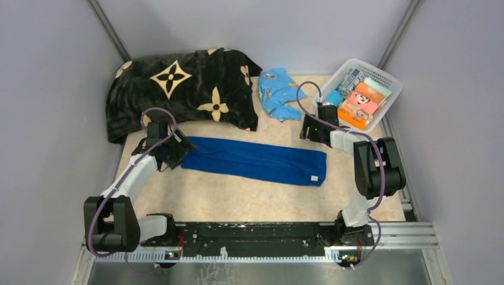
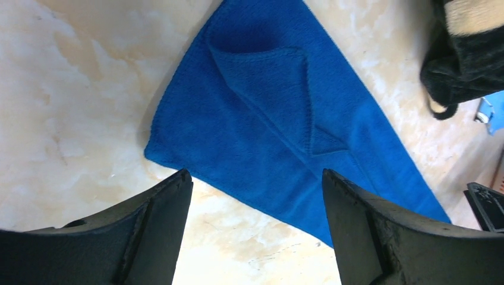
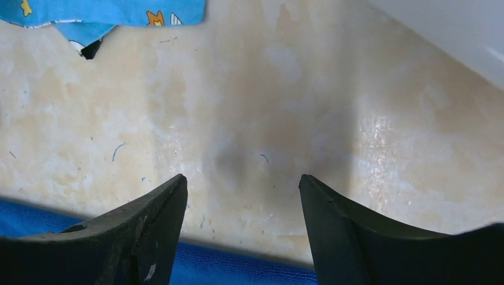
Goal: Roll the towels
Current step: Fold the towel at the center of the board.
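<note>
A large royal-blue towel (image 1: 255, 160) lies flat on the table as a long folded strip, running left to right. My left gripper (image 1: 174, 152) hovers at its left end, open. In the left wrist view the towel (image 2: 267, 119) shows a folded-over corner, and the left gripper (image 2: 257, 178) holds nothing. My right gripper (image 1: 310, 128) is open over bare table just behind the towel's right part. In the right wrist view the right gripper (image 3: 242, 178) frames bare tabletop, with the towel's edge (image 3: 238, 270) below it.
A black blanket with cream flowers (image 1: 178, 89) is heaped at the back left. Beside it lies a crumpled light-blue printed cloth (image 1: 279, 92). A white basket (image 1: 392, 80) with several rolled cloths stands at the back right, close to the right gripper. Grey walls enclose the table.
</note>
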Tool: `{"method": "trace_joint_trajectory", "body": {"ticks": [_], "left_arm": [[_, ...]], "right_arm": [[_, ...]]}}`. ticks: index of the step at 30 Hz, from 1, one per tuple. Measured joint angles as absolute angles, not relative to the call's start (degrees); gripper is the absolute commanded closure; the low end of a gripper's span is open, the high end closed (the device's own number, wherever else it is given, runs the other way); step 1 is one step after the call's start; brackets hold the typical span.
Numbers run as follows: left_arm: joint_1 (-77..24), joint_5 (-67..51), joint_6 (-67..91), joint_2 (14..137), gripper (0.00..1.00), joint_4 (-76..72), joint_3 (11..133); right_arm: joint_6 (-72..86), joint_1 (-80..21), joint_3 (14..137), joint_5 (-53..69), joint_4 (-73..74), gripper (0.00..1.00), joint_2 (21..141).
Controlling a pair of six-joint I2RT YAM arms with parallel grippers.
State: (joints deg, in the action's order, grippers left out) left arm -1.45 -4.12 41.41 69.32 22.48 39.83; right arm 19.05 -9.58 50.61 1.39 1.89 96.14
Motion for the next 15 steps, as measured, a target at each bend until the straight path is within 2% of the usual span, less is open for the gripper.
{"method": "trace_joint_trajectory", "body": {"ticks": [6, 15], "left_arm": [[-1.5, -5.6, 43.8, 73.6, 0.30, 21.5, 43.4], [-6.1, 3.1, 44.3, 84.2, 0.46, 22.7, 53.5]], "right_arm": [[18.9, -9.6, 51.0, 3.1, 2.7, 0.29, 93.8], [19.2, -9.6, 43.4, 4.8, 4.3, 0.29, 75.6]]}}
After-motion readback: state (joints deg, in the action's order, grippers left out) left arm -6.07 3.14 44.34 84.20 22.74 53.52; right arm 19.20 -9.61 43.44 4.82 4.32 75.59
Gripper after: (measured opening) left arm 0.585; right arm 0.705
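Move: The blue towel's far left corner lies about 9 cm ahead of the left hand, 2 to its left and 6 below; the black blanket's middle is some 30 cm ahead and 2 left of that hand. The right hand hovers just beyond the towel's far edge: the far right corner is about 4 cm back, 5 to its right and 2 lower, with the basket 20 ahead and 19 right and the light-blue cloth 20 ahead and 15 left. The left hand travels forward about 6 cm, almost level above the towel's left end and towards its far left corner, its fingers narrowing by roughly a third but still well apart, with no touch to be seen. After a brief halt the right hand lifts off from its low spot beyond the far edge, rising about 8 cm while drawing back 3 or 4 towards the robot, its fingers tilting some 10 degrees up from the table and staying open and empty. ##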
